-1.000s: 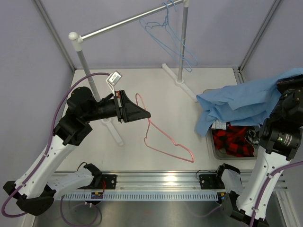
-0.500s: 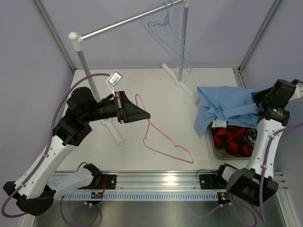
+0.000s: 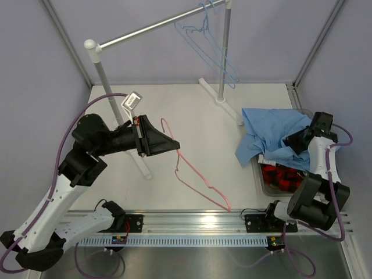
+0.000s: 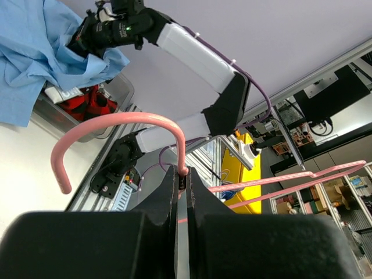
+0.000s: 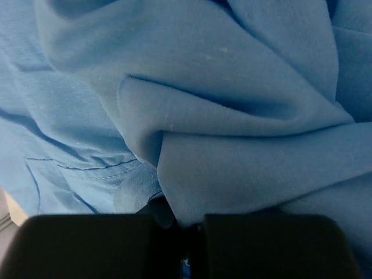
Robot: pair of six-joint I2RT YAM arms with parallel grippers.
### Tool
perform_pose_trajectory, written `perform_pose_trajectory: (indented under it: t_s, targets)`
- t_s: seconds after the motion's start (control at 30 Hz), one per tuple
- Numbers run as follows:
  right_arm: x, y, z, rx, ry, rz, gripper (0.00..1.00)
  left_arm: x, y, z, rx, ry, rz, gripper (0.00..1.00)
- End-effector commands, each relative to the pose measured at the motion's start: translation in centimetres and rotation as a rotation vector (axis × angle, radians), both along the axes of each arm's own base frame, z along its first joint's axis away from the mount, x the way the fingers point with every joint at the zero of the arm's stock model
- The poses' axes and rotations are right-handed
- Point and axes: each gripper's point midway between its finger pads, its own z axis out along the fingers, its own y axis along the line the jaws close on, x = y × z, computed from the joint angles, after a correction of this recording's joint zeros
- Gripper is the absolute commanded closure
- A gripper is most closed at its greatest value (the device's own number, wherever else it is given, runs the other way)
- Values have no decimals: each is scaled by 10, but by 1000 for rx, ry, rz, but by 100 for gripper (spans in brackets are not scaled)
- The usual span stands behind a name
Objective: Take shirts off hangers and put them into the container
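Note:
My left gripper (image 3: 176, 145) (image 4: 182, 174) is shut on the pink hanger (image 3: 197, 180) (image 4: 116, 122) at the base of its hook, and the frame slants down toward the table's front. The light blue shirt (image 3: 270, 135) (image 4: 35, 52) (image 5: 192, 104) lies bunched over the container (image 3: 260, 181) (image 4: 110, 96), with its left part spilling onto the table. My right gripper (image 3: 292, 142) (image 5: 192, 224) is low over the container, shut on a fold of that shirt. The red-and-black plaid shirt (image 3: 280, 177) (image 4: 87, 104) sits inside, under the blue one. Two light blue hangers (image 3: 208, 49) hang on the rail.
The silver rail (image 3: 145, 29) crosses the back on two posts (image 3: 110, 99) (image 3: 224, 58), whose white feet lie on the table. The left post stands just behind my left arm. Frame uprights mark the table's far corners.
My right arm has come down, lowering the blue shirt from up in the air onto the container. My left arm has pulled back slightly left, and the pink hanger swung with it.

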Motion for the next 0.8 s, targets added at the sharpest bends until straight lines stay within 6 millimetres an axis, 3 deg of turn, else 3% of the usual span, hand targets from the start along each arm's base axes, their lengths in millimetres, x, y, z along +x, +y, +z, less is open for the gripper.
perform_pose_trajectory:
  t_s: [0.0, 0.1, 0.37, 0.6, 0.77]
  targets:
    - [-25, 13, -23, 30, 127, 65, 96, -12, 10, 18, -55, -102, 11, 100]
    - [-31, 13, -47, 26, 178, 107, 89, -15, 16, 15, -49, -111, 34, 100]
    - [-30, 12, -109, 71, 363, 282, 83, -20, 25, 14, -56, -92, 71, 100]
    - [-7, 2, -107, -27, 391, 311, 79, -21, 28, 21, -49, -91, 87, 100]
    - [-19, -22, -113, -133, 540, 319, 74, -18, 25, 20, -44, -84, 76, 100]
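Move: The open container that the blue shirt is being put into has its middle about 4 cm back from the right hand, 1 cm to its right and some 10 cm below. The held shirt spreads over it, centred about 6 cm to that hand's left, 2 cm ahead and 3 below; the red plaid shirt lies inside, about 14 cm back, 2 left and 10 below. From the left hand the container is roughly 15 cm ahead, 43 to its right and 42 below. The blue shirt's bunched part is taken down about 8 cm into the container by the right hand, which sinks nearly straight, then stays low while its fingers part to about a quarter open and the wrist turns some 25 degrees, fingertips tipping back and swinging counter-clockwise. The left hand keeps its pinch on the pink hanger and draws back and left about 3 cm, away from the container. ##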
